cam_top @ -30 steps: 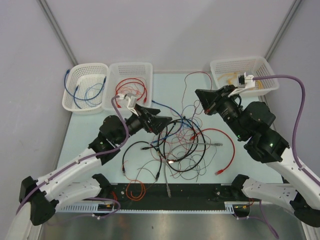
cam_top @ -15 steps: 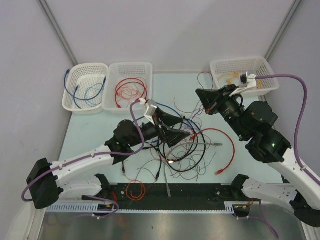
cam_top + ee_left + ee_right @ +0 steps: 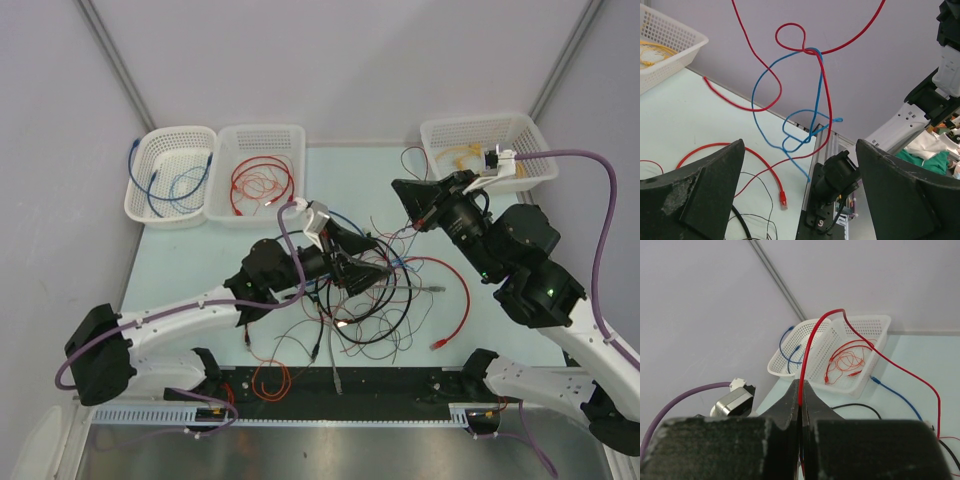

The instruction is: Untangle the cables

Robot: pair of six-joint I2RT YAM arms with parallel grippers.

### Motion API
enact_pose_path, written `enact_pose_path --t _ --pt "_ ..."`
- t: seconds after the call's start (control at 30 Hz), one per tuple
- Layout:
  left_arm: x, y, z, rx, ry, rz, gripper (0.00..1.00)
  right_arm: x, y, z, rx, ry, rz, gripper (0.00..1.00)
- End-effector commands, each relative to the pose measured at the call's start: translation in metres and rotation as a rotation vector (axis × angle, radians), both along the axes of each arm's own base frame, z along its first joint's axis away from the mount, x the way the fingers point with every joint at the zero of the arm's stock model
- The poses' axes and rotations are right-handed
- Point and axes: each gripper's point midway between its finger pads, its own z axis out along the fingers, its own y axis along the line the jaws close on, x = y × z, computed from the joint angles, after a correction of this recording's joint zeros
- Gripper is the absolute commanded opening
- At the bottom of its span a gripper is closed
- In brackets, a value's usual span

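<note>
The cables [image 3: 365, 295] lie as a jumble of black, blue, red and thin reddish-brown wires at the table's middle. My left gripper [image 3: 378, 262] hovers over the jumble, open and empty. In the left wrist view its fingers [image 3: 695, 192] stand wide apart, and a red wire [image 3: 822, 95] and a blue wire [image 3: 762, 95], twisted together, hang in the air ahead. My right gripper [image 3: 398, 189] is raised at the back right and shut on the red wire [image 3: 812, 342], which rises from the closed jaws [image 3: 801, 390].
Two white baskets at the back left hold blue cables [image 3: 170, 178] and red cables [image 3: 262, 172]. A third basket [image 3: 488, 135] at the back right holds a yellow cable. A red cable with a plug [image 3: 438, 343] curves at the right. A black rail [image 3: 340, 385] runs along the near edge.
My left arm has swung right and forward, from beside the red-cable basket to over the jumble. My right gripper has stayed in place, still holding the red wire.
</note>
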Motion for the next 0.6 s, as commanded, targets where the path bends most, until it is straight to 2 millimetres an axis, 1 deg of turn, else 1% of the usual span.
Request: enact_pose_path --t 0.0,0.03,0.17,0.23,0.27,0.3,0.33,0.37,0.4,0.43,0.47,0.5,0.57 --pt "-0.003 -0.008 0.033 -0.075 -0.084 -0.025 0.96 -0.011 -0.006 0.024 0.056 -0.037 0.026 0.00" --pt "-0.002 -0.011 0.031 -0.071 -0.082 -0.030 0.97 -0.012 -0.006 0.025 0.060 -0.038 0.026 0.00" --pt "-0.004 -0.019 0.031 -0.071 -0.084 -0.053 0.96 -0.013 -0.006 0.026 0.069 -0.036 0.036 0.00" --pt "-0.004 -0.024 0.030 -0.068 -0.083 -0.063 0.94 -0.014 -0.005 0.025 0.067 -0.032 0.042 0.00" --pt "-0.004 -0.026 0.030 -0.067 -0.084 -0.068 0.91 -0.014 -0.004 0.024 0.066 -0.030 0.044 0.00" --pt "-0.007 -0.027 0.033 -0.075 -0.095 -0.085 0.78 -0.014 -0.004 0.025 0.069 -0.029 0.048 0.00" --pt "-0.007 -0.031 0.029 -0.066 -0.091 -0.098 0.68 -0.015 -0.004 0.025 0.070 -0.030 0.051 0.00" --pt "-0.008 -0.033 0.029 -0.065 -0.093 -0.110 0.57 -0.015 -0.004 0.025 0.070 -0.029 0.049 0.00" --pt "-0.010 -0.035 0.029 -0.063 -0.096 -0.126 0.33 -0.015 -0.005 0.025 0.068 -0.031 0.049 0.00" --pt "-0.009 -0.037 0.026 -0.056 -0.087 -0.128 0.22 -0.016 -0.006 0.025 0.067 -0.032 0.049 0.00" --pt "-0.009 -0.037 0.025 -0.054 -0.083 -0.131 0.05 -0.015 -0.007 0.026 0.068 -0.033 0.041 0.00" --pt "-0.007 -0.037 0.020 -0.040 -0.068 -0.119 0.00 -0.015 -0.008 0.025 0.062 -0.033 0.038 0.00" --pt "-0.004 -0.035 0.013 -0.018 -0.050 -0.098 0.00 -0.016 -0.012 0.026 0.064 -0.039 0.025 0.00"
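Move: The hanging red strand, with the blue cable tangled round it, drops roughly 4 cm to the right of the open left gripper, about level with it in height and reach. The right fingertips holding the red cable are some 6 cm ahead, 2 cm right and 15 cm above the left hand; the black cable coil lies about 5 cm ahead, 3 cm right and 29 cm below it. From the right hand, the strands hang about 6 cm back, 2 cm right and 15 cm down. Slide the open left gripper to the right, about 3.5 cm at near-constant height, until the hanging blue cable and the red strand beside it run between the fingertips. Keep travelling as the fingers shut fully and pinch them, turning the wrist some 5 degrees clockwise. Meanwhile hold the red cable up with the right gripper still closed. ##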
